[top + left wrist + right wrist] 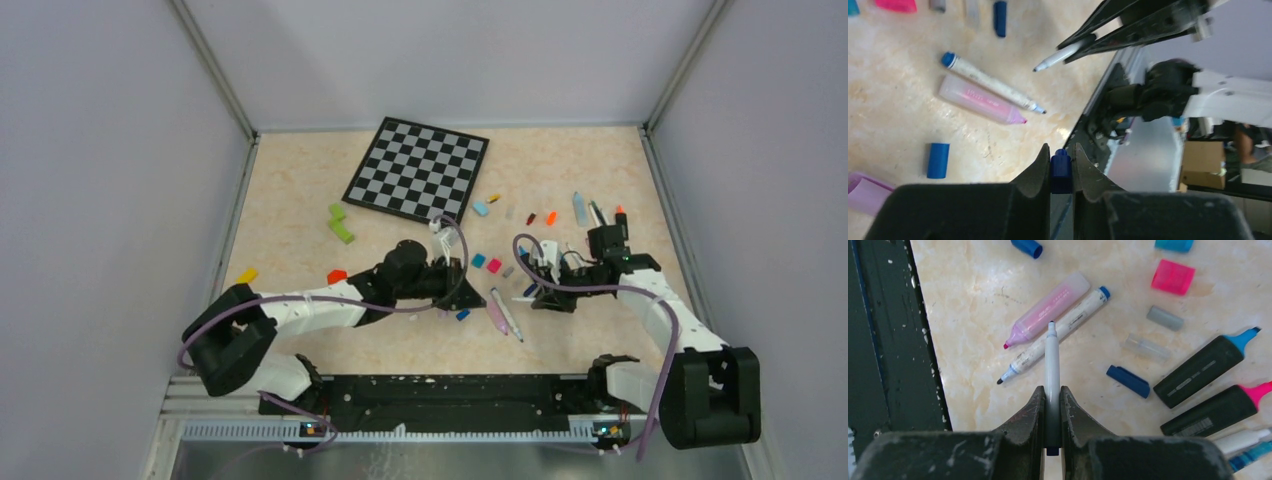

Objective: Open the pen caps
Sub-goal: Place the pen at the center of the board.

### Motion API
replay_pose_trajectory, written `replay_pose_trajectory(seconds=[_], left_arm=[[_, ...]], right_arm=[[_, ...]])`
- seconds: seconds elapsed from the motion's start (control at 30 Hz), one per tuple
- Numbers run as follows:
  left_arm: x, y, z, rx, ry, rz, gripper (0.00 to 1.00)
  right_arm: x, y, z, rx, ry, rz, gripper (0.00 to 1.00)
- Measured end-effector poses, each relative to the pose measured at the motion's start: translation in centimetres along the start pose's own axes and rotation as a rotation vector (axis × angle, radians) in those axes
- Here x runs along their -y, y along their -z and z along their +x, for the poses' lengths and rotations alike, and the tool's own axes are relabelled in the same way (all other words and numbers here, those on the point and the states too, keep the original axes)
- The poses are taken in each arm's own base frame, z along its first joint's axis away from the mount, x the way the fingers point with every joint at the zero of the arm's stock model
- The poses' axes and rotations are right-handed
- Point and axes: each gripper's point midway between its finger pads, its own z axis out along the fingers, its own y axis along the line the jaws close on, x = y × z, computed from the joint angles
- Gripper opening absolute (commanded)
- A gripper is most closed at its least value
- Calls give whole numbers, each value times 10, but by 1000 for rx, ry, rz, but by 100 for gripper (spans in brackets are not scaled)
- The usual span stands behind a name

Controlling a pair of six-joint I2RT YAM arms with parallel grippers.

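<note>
My left gripper [1061, 150] is shut on a small dark blue pen cap [1061, 172], which stands upright between the pads. My right gripper [1051, 390] is shut on a thin white pen [1051, 357], its bare tip pointing away over the table. In the top view the two grippers, left [478, 295] and right [540, 293], face each other a short gap apart. Below lie an uncapped pink highlighter [1048, 310] and a white marker [1058, 340]. Loose caps lie around them: blue [1128, 381], pink [1173, 276], grey [1165, 318], clear [1147, 347].
Two black highlighters [1205, 365] lie to the right with bare blue and pink tips. A checkered board [417, 168] sits at the back, with green blocks [340, 222], a red block [337, 275] and a yellow block [246, 274] to the left. A black rail [430, 390] runs along the near edge.
</note>
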Motion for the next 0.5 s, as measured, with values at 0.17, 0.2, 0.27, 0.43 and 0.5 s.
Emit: replay_pose_trajectory(seconds=[0.17, 0.2, 0.27, 0.43, 0.5], left_arm=[[-33, -18, 44, -131, -38, -132, 5], [-39, -20, 49, -148, -44, -153, 5], [-47, -24, 59, -182, -59, -194, 6], [-54, -31, 66, -203, -100, -243, 7], [-56, -34, 68, -207, -109, -253, 8]], right_arm=[[-4, 0, 16, -67, -15, -18, 2], [-3, 0, 17, -73, -8, -16, 2], [-3, 1, 19, -83, 2, -13, 3], [-4, -2, 34, -122, 4, -17, 7], [-5, -3, 41, -142, 11, -21, 8]])
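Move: The left hand, holding the pulled-off pen cap, is going down to bare table some 15 cm below and 2 cm nearer the base. From it, the blue cap lies about 3 cm forward and 3 cm left, and the pink highlighter 2 cm forward and 4 cm right. The right hand's pen is bound for bare table about 8 cm beneath; the white marker lies level and 6 cm left of that hand, the navy cap 6 cm forward and 1 cm left. Keeping its pinch on the cap, the left hand sinks some 9 cm towards the table, fast at first and then slowing, drawing slightly back as its right-pointing fingers tip about 20 degrees further down. The right hand, still gripping the uncapped pen, eases about 3.5 cm down with a small drift right and back, its fingers also tipping down a little. ##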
